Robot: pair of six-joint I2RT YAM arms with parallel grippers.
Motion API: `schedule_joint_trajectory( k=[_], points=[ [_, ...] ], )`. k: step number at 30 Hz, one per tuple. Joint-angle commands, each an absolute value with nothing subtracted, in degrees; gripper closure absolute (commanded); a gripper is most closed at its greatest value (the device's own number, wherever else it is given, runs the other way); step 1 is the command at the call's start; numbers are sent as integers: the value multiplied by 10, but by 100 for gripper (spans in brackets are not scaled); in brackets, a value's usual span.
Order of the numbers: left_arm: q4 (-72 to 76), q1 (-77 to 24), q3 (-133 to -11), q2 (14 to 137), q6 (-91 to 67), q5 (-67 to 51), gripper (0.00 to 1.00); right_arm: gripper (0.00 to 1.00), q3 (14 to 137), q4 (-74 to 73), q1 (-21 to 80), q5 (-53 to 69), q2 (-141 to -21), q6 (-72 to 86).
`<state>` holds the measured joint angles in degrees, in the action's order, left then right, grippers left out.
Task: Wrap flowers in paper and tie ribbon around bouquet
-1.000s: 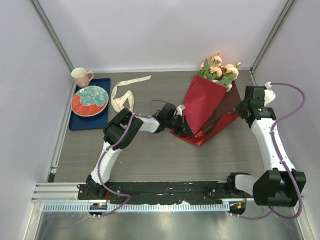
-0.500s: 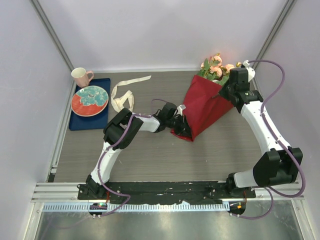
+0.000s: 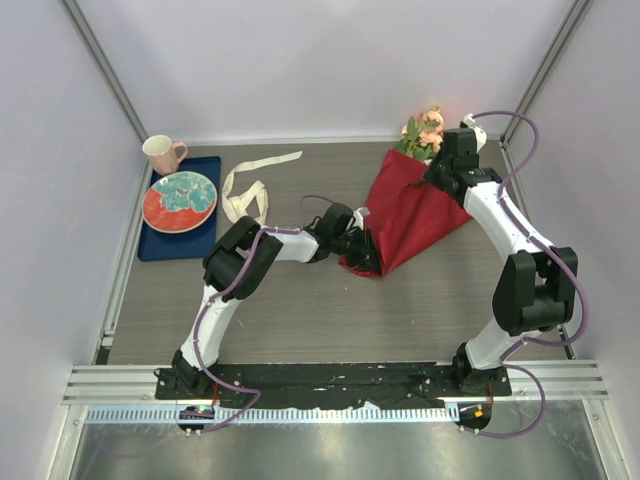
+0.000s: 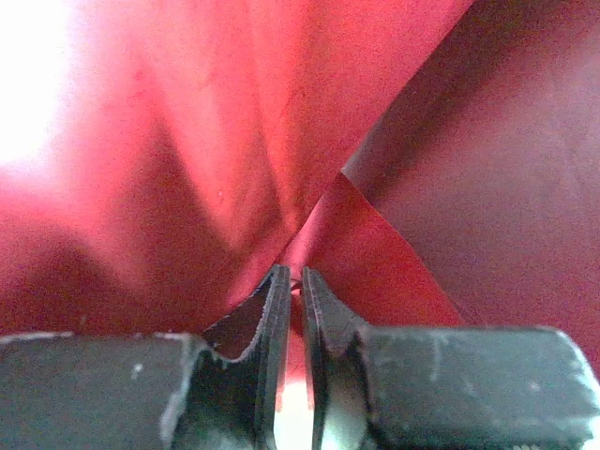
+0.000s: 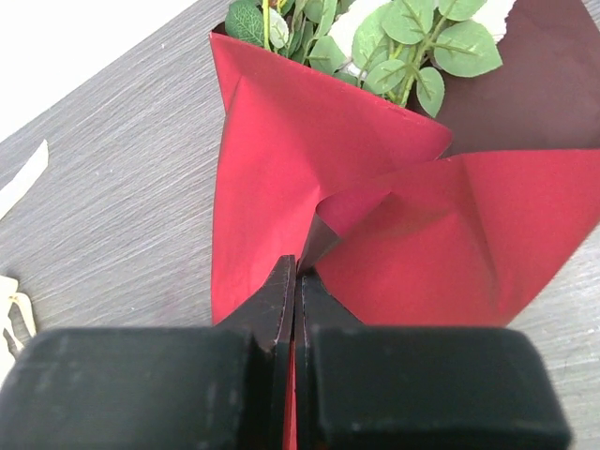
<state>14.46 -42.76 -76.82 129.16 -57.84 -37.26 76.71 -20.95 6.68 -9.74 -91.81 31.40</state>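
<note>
The flowers (image 3: pixel 426 128) lie at the back right, their stems hidden inside the red paper (image 3: pixel 408 212), which is folded into a cone around them as a bouquet. My left gripper (image 3: pixel 366 252) is at the cone's lower tip; in the left wrist view its jaws (image 4: pixel 292 274) stand a narrow slit apart with red paper (image 4: pixel 187 141) pinched between them. My right gripper (image 3: pixel 433 178) is over the cone's upper part, shut (image 5: pixel 296 264) on a folded flap of the paper (image 5: pixel 281 159), just below the green leaves (image 5: pixel 412 47). The ribbon (image 3: pixel 246 190) lies loose to the left.
A dark blue tray (image 3: pixel 152 246) at the left holds an orange and teal plate (image 3: pixel 180 200) and a pink mug (image 3: pixel 163 153). Walls close in the table at the back and on both sides. The ribbon's end (image 5: pixel 23 173) shows at the left of the right wrist view.
My right arm has swung left and back, carrying the paper's right flap over the stems; the dark spread-out side has closed into a narrower cone. The left gripper has stayed at the tip.
</note>
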Motion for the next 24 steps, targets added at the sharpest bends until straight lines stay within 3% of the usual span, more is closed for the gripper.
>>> schedule_joint_trajectory(
  k=[1,4,11,24],
  points=[
    [67,-422,-755,1260,-545,-324,82,100,816,-137,68,-88,-949,287],
    [80,-417,-753,1242,-557,-332,74,100,832,-131,68,-76,-984,273],
    [112,-404,-732,1211,-583,-347,69,100,851,-95,68,-51,-1047,252],
    [308,-332,-571,1078,-658,-406,47,100,918,-76,68,-33,-1157,236]
  ],
)
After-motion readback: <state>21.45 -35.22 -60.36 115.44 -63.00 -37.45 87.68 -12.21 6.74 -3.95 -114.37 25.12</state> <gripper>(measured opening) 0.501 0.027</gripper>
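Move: Gripping the edge of the paper's right flap, the right hand has the upper part of the paper's left panel about 9 cm ahead, 5 cm left and 17 cm below. The flower heads poke out roughly 16 cm ahead of that hand, 1 cm to its right and 15 cm below. The paper's lower end sits at the left hand's fingertips, within about 1 cm; from the left hand, that left panel spot is some 25 cm ahead and 11 cm right. Carrying the flap's edge shut between its fingers, the right hand goes forward and down in about equal parts, some 8 cm each, drifting slightly left and turning a little counter-clockwise, towards the left panel over the stems. Meanwhile the left fingers open to about half and let go of the paper's lower end, backing off to the left about 7 cm, slowly at first, and rising some 4 cm. ##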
